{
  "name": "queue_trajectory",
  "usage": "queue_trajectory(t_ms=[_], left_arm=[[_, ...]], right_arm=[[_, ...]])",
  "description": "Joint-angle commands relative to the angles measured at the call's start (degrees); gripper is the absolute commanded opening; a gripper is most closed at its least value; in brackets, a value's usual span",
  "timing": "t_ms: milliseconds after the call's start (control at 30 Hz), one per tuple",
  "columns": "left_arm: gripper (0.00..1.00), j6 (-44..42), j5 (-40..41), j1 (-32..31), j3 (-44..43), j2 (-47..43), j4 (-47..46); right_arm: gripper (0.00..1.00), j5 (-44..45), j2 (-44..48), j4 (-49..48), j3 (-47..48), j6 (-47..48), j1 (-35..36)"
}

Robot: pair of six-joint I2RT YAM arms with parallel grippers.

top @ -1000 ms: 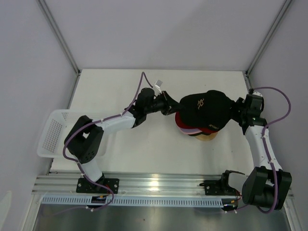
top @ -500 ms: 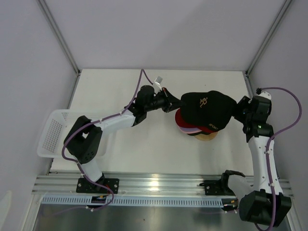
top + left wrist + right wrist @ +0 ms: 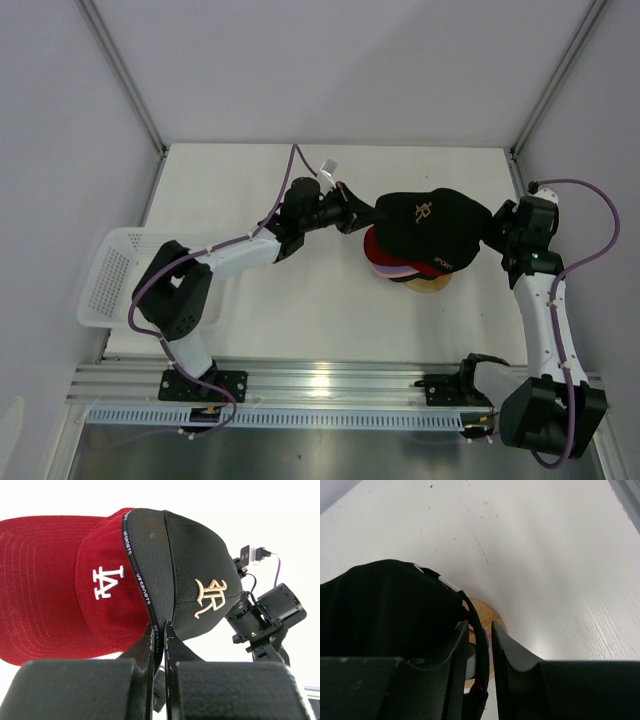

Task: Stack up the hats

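Observation:
A black hat (image 3: 430, 230) with a gold emblem lies on top of the pile of hats on the wooden stand (image 3: 430, 287). Under it show a red hat (image 3: 372, 248) and a lavender brim (image 3: 395, 270). My left gripper (image 3: 365, 212) is shut on the black hat's brim edge (image 3: 150, 600), with the red hat (image 3: 50, 605) beside it in the left wrist view. My right gripper (image 3: 488, 238) is at the hat's rear. In the right wrist view its fingers (image 3: 481, 630) stand close on either side of the black hat's (image 3: 385, 605) back band, over the stand (image 3: 492, 622).
A white mesh basket (image 3: 105, 275) sits at the table's left edge beside the left arm. Grey walls rise behind and to both sides. The metal rail with the arm bases runs along the near edge.
My left gripper has shifted slightly away and closed on the brim. The black hat has settled a little to the right on the pile. My right wrist swung outward, then came back in slightly.

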State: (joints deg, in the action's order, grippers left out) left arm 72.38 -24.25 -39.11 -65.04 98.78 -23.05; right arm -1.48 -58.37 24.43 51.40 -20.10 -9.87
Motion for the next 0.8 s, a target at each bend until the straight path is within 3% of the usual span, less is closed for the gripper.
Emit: queue_trajectory(t_ms=[0, 333, 400, 533, 767], left_arm=[[0.01, -0.1, 2.3, 1.0, 1.2, -1.1, 2.4], [0.01, 0.0, 1.9, 1.3, 1.6, -0.4, 2.1], [0.01, 0.0, 1.8, 1.3, 1.6, -0.2, 1.9], [0.01, 0.3, 1.5, 1.7, 1.6, 0.1, 1.7], [0.01, 0.4, -2.3, 1.5, 0.1, 0.7, 1.7]], right_arm=[[0.28, 1.3, -0.6, -2.8, -0.3, 0.5, -0.2], [0.27, -1.5, -3.0, -7.2, -2.1, -0.5, -0.3], [0.21, -1.5, -3.9, -7.7, -2.1, -0.4, -0.3], [0.0, -0.5, -5.3, -7.6, -2.0, 0.3, -0.3], [0.0, 1.5, -4.1, 0.5, 2.2, 1.5, -0.3]])
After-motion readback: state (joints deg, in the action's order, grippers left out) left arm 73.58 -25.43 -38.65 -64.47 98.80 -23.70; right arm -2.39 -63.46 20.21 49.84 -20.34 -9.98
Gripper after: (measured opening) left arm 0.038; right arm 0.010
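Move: The black hat's back strap runs between the open right fingers, its grip spot roughly 2 cm ahead of that hand, level sideways and 2 cm below. The red hat on the stack lies about 14 cm left, 3 cm back and 5 cm below. The stand's base is some 13 cm left, 5 cm back and 18 cm down. From the left hand, pinching the hat's other edge, the strap is about 24 cm right, 2 cm back and 5 cm below. Keep the left gripper shut on the black hat's near edge and hold it in place. Lower the right gripper about 2.5 cm and ease it some 1.5 cm forward over the hat's back strap, then, from halfway down, shut its part-open fingers fully so the tips pinch the strap. ##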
